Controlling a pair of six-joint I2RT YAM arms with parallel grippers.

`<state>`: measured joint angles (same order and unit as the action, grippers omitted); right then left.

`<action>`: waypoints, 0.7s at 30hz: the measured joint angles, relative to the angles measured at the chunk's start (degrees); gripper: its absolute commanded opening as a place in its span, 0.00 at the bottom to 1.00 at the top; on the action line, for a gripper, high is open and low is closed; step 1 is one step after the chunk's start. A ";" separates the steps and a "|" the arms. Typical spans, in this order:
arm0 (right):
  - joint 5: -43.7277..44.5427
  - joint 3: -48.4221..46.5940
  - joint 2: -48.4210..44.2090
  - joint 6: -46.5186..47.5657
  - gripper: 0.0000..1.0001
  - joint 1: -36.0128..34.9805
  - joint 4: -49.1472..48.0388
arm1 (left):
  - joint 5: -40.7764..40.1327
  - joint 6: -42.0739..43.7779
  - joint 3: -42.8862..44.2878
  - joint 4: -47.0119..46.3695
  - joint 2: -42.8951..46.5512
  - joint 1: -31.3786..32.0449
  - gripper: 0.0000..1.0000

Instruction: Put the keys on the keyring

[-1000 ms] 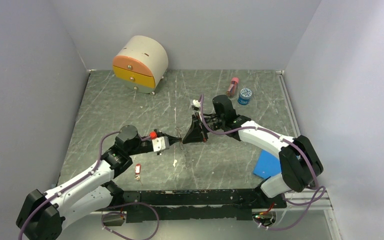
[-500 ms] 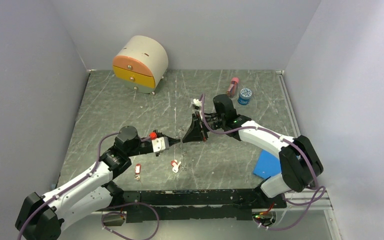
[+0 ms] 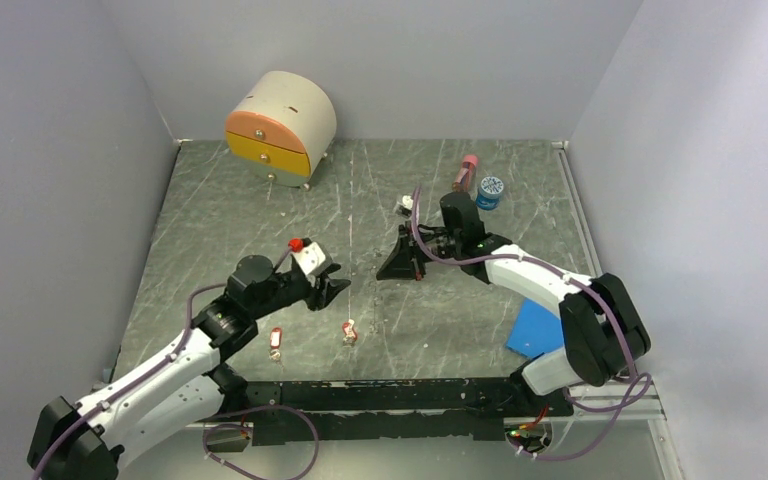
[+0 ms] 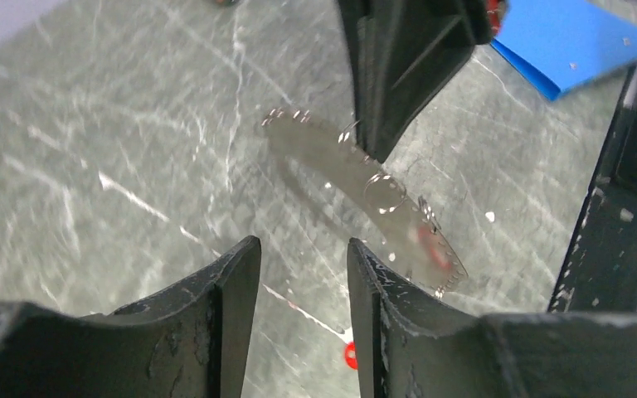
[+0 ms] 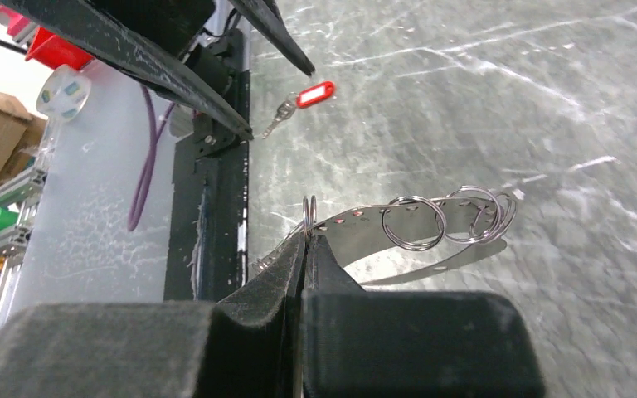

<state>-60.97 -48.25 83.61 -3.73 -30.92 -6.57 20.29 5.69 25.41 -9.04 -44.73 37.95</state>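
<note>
The keyring point(image 5: 398, 222) is a curved shiny metal band with holes and several small split rings. My right gripper point(image 5: 305, 236) is shut on one end of it and holds it well above the table. In the top view the right gripper point(image 3: 388, 270) sits mid-table. My left gripper point(image 3: 335, 288) is open and empty, raised to the left of the keyring point(image 4: 357, 178), with its fingers point(image 4: 236, 274) apart. One key with a red tag point(image 3: 348, 330) lies on the table below the gap between the grippers. A second red-tagged key point(image 3: 276, 343) lies by the left arm.
A round-topped drawer chest point(image 3: 280, 125) stands at the back left. A pink bottle point(image 3: 465, 173) and a blue-lidded jar point(image 3: 490, 190) stand at the back right. A blue pad point(image 3: 537, 328) lies near the right arm's base. A black rail point(image 3: 400, 395) runs along the near edge.
My left gripper has opened and moved back to the left, away from the keyring. A red-tagged key has come to rest on the table below. The right gripper has shifted slightly right, holding the keyring.
</note>
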 measured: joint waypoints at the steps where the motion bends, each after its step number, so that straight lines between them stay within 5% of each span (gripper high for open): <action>1: 0.63 0.37 -0.26 -0.17 0.00 0.50 0.02 | -1.16 -1.75 0.00 0.57 0.26 0.00 0.50; 11: 5.31 2.08 -2.80 -0.44 0.00 3.39 1.33 | -6.91 -23.08 -0.02 9.79 -7.65 0.35 0.46; 21: 6.93 2.23 -3.26 -0.39 0.00 3.63 3.08 | -6.95 -28.04 4.17 18.82 -22.05 5.88 0.41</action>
<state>-54.04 -46.02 80.36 -4.12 -27.29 -3.49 13.34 -22.35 29.58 9.78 -66.78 43.83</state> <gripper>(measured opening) 0.014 0.431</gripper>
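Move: The dropped key with its red tag lies on the table some 18 cm below the left hand, about 6 cm back and 1 cm to its right. The other tagged key is roughly 15 cm to the left hand's left and 8 cm back; the keyring hangs about 8 cm to its right, 1 cm ahead, a few centimetres lower. From the right hand the dropped key is about 6 cm left, 6 cm back, 16 cm below. Left hand, fingers open, plunges about 14 cm and slightly back, tipping down towards the key; right draws keyring away. ##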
